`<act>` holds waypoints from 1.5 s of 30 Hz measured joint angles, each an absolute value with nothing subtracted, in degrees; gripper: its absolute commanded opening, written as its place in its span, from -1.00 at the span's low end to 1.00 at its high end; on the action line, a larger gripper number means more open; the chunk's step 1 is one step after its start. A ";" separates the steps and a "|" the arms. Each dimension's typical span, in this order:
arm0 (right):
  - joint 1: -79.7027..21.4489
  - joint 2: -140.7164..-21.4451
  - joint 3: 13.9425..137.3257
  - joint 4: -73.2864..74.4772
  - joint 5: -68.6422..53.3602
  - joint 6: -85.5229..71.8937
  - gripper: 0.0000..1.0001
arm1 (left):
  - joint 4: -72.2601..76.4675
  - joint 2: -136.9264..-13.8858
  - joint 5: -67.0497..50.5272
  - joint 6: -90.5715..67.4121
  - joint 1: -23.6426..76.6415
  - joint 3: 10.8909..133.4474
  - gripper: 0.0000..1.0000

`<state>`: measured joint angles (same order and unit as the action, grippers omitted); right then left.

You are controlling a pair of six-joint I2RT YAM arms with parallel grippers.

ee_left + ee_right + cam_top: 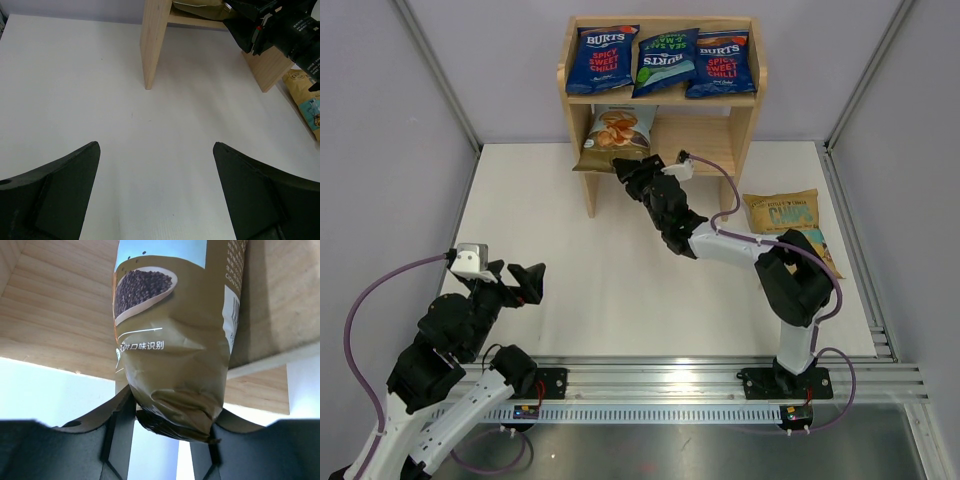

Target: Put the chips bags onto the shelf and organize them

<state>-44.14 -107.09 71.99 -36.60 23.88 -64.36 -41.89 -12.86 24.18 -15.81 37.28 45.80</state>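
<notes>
Three dark-blue Burts bags lie side by side on the top tier of the wooden shelf (578, 95): a red-label one (602, 58), a green one (666, 60) and another red-label one (722, 64). A pale blue-tan bag (615, 135) leans in the left of the lower tier. My right gripper (632, 172) is shut on that bag's near end (175, 350), and the foil crumples between the jaws (173, 407). A yellow bag (781, 211) lies flat on the table to the right of the shelf. My left gripper (525, 283) hangs open over bare table (156, 145).
The shelf's front left leg (152, 45) stands ahead of the left gripper. The right arm (285, 25) reaches across in front of the shelf. Grey walls close in the table on three sides. A metal rail (720, 385) runs along the near edge.
</notes>
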 measured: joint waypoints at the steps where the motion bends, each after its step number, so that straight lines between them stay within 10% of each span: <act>1: -43.88 -107.37 72.38 -36.60 23.33 -64.38 -0.04 | -41.89 -12.86 24.18 -15.81 37.28 45.80 0.98; 21: -40.97 -107.68 71.79 -35.18 15.22 -65.54 0.98 | -41.89 -12.86 24.18 -15.81 37.28 45.80 0.98; 45: -39.66 -74.85 50.41 -17.78 14.57 -49.21 0.99 | -40.45 -19.75 22.83 -26.41 37.28 45.58 0.98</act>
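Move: The right fingers, about half open, are round the lower end of the cassava chips bag on the left of the lower shelf; the bag's middle is some 10 cm ahead, 2 cm left and 1 cm above. A blue spicy chilli bag sits on the upper shelf, about 12 cm ahead, 3 cm left and 25 cm up; the yellow chips bag lies some 43 cm right, 6 cm back and 25 cm below. From the left hand the cassava bag is roughly 36 cm ahead, 22 cm right, about level. The right hand, still round the bag's lower end, first nudges about 1.5 cm forward into the shelf, then spreads its fingers fully to let go while easing back and sinking a couple of centimetres. It then draws away faster, ending some 10 cm back and 10 cm right of its start at about the starting height, leaving the shelf towards the yellow bag's side and rolling about 20 degrees left side down, as the open left hand starts drifting some 3 cm right, forward and down. ##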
